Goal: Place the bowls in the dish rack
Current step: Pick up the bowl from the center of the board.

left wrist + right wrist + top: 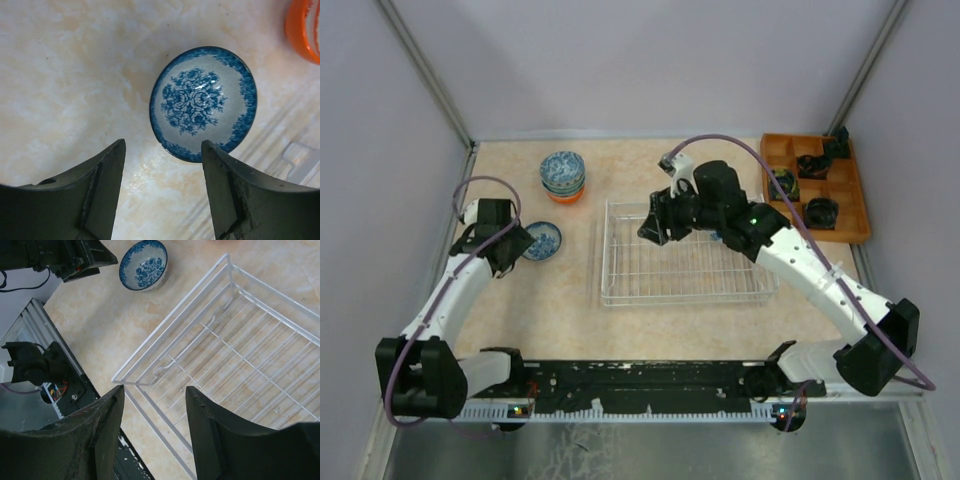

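A single blue-flowered bowl (pixel 542 241) (pixel 203 103) (pixel 143 265) lies upright on the table, left of the dish rack (pixel 685 255) (pixel 225 355). My left gripper (pixel 515 245) (pixel 162 150) is open just beside this bowl, and the bowl's edge shows between its fingers. A stack of bowls (pixel 563 175), with an orange one (pixel 302 27) at the bottom, stands further back. My right gripper (pixel 655 225) (pixel 155 392) hangs open and holding nothing over the rack's back left part. I see part of a blue dish inside the rack, behind my right arm.
An orange wooden compartment tray (pixel 815 185) with black items stands at the back right. The rack's white wire corner (pixel 300 155) lies close to the right of the single bowl. The dark base rail (pixel 640 385) runs along the near edge.
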Controlling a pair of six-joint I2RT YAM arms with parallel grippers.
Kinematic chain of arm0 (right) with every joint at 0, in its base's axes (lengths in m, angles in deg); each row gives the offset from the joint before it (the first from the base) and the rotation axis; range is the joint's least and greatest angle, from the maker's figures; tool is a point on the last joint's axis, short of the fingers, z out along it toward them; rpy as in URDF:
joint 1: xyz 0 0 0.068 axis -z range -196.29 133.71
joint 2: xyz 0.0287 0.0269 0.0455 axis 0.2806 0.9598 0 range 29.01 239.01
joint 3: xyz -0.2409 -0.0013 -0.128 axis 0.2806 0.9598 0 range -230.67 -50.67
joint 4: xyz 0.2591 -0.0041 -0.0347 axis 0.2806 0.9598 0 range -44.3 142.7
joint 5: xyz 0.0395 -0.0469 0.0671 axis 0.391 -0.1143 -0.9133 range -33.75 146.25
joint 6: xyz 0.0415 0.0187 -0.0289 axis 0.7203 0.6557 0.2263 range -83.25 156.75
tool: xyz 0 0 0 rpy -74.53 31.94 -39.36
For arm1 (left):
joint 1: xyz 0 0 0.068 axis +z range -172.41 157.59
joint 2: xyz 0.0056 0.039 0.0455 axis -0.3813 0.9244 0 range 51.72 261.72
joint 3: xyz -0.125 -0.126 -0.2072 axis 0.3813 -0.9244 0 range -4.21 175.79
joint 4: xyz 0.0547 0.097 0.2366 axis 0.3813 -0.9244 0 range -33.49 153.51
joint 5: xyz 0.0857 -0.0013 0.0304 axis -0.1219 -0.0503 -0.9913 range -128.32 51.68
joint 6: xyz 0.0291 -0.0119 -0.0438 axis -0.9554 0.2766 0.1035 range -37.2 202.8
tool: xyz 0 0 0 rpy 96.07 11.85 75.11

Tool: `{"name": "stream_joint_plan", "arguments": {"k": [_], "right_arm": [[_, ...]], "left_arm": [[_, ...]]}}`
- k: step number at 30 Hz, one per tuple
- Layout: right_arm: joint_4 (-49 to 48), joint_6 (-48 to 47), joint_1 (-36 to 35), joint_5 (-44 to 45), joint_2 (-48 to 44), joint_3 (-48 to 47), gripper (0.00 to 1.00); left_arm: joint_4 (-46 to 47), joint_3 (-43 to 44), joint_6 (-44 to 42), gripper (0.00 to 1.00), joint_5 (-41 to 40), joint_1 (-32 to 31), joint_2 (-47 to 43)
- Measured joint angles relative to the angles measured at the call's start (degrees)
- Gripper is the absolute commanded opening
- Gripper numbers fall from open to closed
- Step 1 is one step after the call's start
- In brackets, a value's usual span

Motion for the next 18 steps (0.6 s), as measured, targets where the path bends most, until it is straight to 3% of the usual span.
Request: {"name": "stream_joint_plan", "arguments": {"k": [8,18], "right_arm": [[0.5,0.0,-5.3,2.7,2.8,-1.1,0.53],[0.7,-1.4,-12.7,5.0,26.4,-20.3,0.51]], "left_arm": [[0.6,-5.2,-0.2,0.86,1.2,3.7,-2.2],[0.4,-0.8,-4.0,0.91,3.5,6.1,-15.0]]}}
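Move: The lone blue bowl lies about 25 cm to the right hand's left, some 10 cm ahead and roughly 22 cm below its fingers. The rack's middle is some 9 cm to that hand's right and 6 cm ahead, also about 22 cm down, and the bowl stack stands about 12 cm farther out than the lone bowl and 6 cm to its right. From the left hand that lone bowl is near: about 6 cm ahead, 2 cm to the right and 7 cm below. The right hand swings left about 12 cm, slowly at first and then fast, off over the rack's left side towards the lone blue bowl, sinking 4 to 5 cm with its half-open fingers unchanged and turning slightly counter-clockwise. The empty left hand first dips and draws back some 2 cm beside the bowl, then rises sharply, ending 6 to 7 cm higher and 2 cm farther left, clear of the bowl, as its fingertips tip up about 15 degrees and its fingers open nearly full. ##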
